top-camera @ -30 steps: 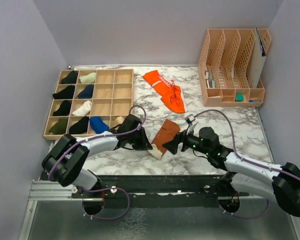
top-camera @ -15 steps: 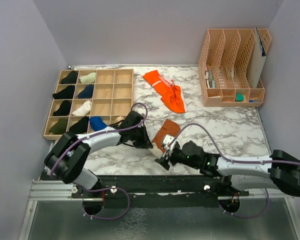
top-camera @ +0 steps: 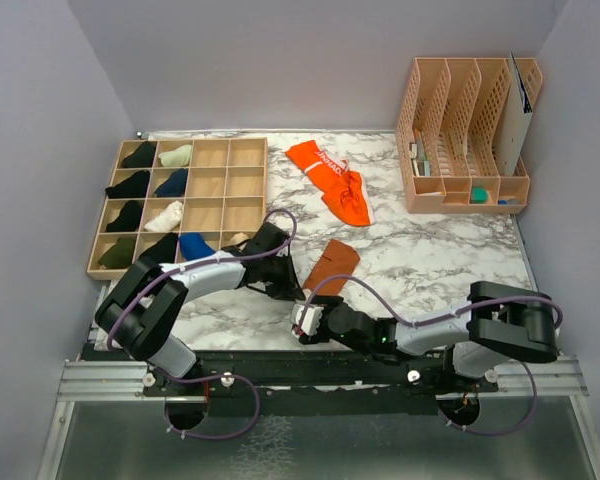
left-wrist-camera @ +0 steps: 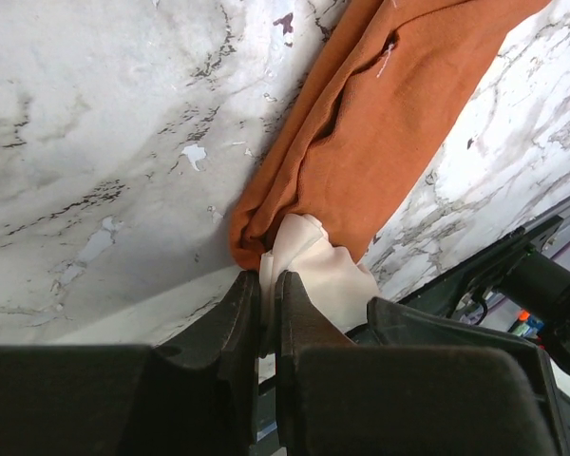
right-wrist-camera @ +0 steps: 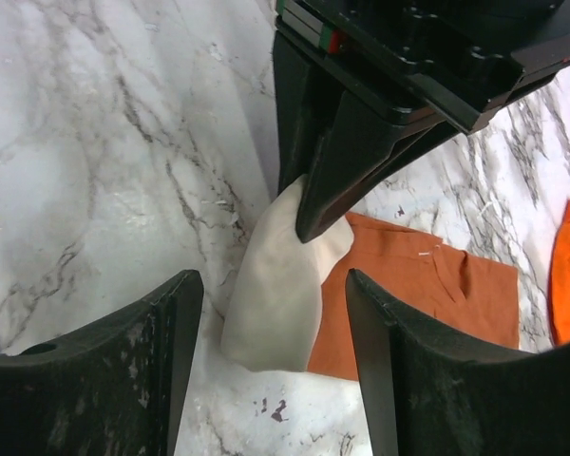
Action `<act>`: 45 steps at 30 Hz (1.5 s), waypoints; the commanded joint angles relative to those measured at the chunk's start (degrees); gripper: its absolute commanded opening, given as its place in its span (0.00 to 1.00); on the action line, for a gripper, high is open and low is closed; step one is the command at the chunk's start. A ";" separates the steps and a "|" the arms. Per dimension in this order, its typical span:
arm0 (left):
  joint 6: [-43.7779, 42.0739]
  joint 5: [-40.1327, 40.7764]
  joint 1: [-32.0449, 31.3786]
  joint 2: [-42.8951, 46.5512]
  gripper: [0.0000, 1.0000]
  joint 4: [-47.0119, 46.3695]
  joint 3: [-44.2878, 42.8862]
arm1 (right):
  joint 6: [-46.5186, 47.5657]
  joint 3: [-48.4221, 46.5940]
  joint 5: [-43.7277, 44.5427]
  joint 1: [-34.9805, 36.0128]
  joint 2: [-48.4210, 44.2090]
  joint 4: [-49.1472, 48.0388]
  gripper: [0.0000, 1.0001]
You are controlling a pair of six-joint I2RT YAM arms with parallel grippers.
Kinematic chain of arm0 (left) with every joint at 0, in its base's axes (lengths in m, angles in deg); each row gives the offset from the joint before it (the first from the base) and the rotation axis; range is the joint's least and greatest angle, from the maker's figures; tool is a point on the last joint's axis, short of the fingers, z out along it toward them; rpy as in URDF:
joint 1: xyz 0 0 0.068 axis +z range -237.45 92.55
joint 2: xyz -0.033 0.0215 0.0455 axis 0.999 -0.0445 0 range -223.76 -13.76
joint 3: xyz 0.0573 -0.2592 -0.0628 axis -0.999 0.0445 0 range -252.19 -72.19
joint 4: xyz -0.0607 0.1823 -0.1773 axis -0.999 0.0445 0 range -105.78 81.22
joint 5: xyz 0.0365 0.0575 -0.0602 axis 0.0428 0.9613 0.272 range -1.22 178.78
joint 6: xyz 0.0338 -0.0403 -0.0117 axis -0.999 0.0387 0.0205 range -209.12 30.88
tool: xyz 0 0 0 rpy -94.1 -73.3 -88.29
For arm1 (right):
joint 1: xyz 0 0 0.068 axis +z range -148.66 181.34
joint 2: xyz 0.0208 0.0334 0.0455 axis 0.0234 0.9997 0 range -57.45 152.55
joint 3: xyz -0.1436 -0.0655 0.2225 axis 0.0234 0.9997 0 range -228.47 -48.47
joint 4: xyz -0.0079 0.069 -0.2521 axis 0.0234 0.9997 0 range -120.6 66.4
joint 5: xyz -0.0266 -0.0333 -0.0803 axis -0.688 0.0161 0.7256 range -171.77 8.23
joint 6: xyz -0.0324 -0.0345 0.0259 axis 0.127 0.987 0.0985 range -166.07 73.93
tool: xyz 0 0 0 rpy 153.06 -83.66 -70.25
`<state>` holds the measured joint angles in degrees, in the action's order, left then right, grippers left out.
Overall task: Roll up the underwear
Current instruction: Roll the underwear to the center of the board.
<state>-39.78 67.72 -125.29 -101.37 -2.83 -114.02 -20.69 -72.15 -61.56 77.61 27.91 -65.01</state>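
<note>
The rust-brown underwear point(top-camera: 332, 265) lies flat near the table's front edge, its cream inner flap point(left-wrist-camera: 323, 271) sticking out at the near end. My left gripper point(left-wrist-camera: 266, 280) is shut on that cream flap, pinching its edge between both fingers. In the right wrist view the left fingers point(right-wrist-camera: 313, 180) come down onto the flap point(right-wrist-camera: 266, 294) beside the brown cloth point(right-wrist-camera: 418, 294). My right gripper point(right-wrist-camera: 274, 280) is open, its jaws standing either side of the flap without touching it. The bright orange underwear point(top-camera: 332, 180) lies spread at the back.
A wooden compartment tray point(top-camera: 212, 190) with several small fabric bundles stands at the left. A slotted desk organizer point(top-camera: 465, 135) stands at the back right. The right arm point(top-camera: 400, 335) lies low along the table's near edge.
The right arm has swung left and down along the near edge, bringing its gripper up to the cream flap with jaws narrowing. The left gripper has kept its hold.
</note>
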 commanded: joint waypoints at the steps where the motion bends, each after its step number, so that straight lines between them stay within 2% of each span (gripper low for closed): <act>1: -0.31 -1.24 0.10 -0.92 0.00 2.62 -1.97 | 2.01 -1.29 7.13 0.55 4.00 -6.54 0.64; 8: -0.34 -0.99 0.15 -0.39 0.00 3.28 -2.19 | -0.26 -2.21 5.80 0.55 7.20 -4.14 0.49; 15: -0.34 -0.97 0.15 -0.28 0.00 3.85 -2.42 | -5.65 -2.56 6.49 0.55 9.53 -2.10 0.17; 19: -0.76 -0.64 0.60 0.49 0.00 4.48 -2.20 | -9.62 -1.45 8.04 0.55 9.27 -3.23 0.02; 20: -0.74 -0.20 0.85 1.03 0.05 4.47 -1.94 | -10.93 -1.11 6.21 0.55 8.06 -3.05 0.01; 24: -0.65 1.78 2.00 3.85 0.30 4.61 -0.74 | -18.04 0.63 -6.87 -0.51 2.17 -4.51 0.00; 26: -0.19 2.82 2.76 5.52 0.37 4.63 0.14 | -23.40 1.46 -14.33 -2.78 0.06 -6.00 0.01; 28: 0.00 3.97 3.18 7.62 0.50 4.59 0.92 | -29.15 2.67 -20.36 -4.77 -0.78 -8.91 0.00; 32: 0.25 6.52 3.39 12.97 0.67 3.88 3.06 | -39.13 5.87 -28.94 -9.07 0.77 -17.24 0.00; 36: -0.64 6.68 3.39 18.65 0.74 1.82 5.84 | -47.39 8.26 -34.91 -13.68 5.54 -26.07 0.00; 41: -1.36 2.41 3.39 23.70 0.75 -3.79 11.47 | -57.38 8.45 -43.29 -19.29 12.42 -34.34 0.01; 45: -1.53 -0.57 3.30 27.09 0.77 -7.20 16.07 | -64.81 9.99 -45.30 -23.02 16.17 -39.86 0.02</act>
<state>-40.44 71.17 -121.95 -77.64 -4.86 -102.26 -74.87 -63.89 -100.60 57.39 40.98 -95.70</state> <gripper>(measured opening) 0.758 0.081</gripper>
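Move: The underwear's cream waistband is pinched in the left fingertips, with most of the bundle about 1 cm back and 1 cm below the left hand point. From the open right gripper, the waistband is about 2 cm ahead, 1 cm left and 2 cm down. The flat brown cloth lies some 10 cm ahead of the right hand, 4 cm right and 4 cm down; the beige sock is about 13 cm ahead and 14 cm left of the left hand, at nearly its height. Keep the left pinch while you lower the right gripper about 2.5 cm and edge it forward, closing it on the cream waistband. Then open the left fingers and lift them away up and left, and draw the right hand back about 4 cm and slightly left, up and then down again, rolling its wrist some 65 degrees with the band pinched. ##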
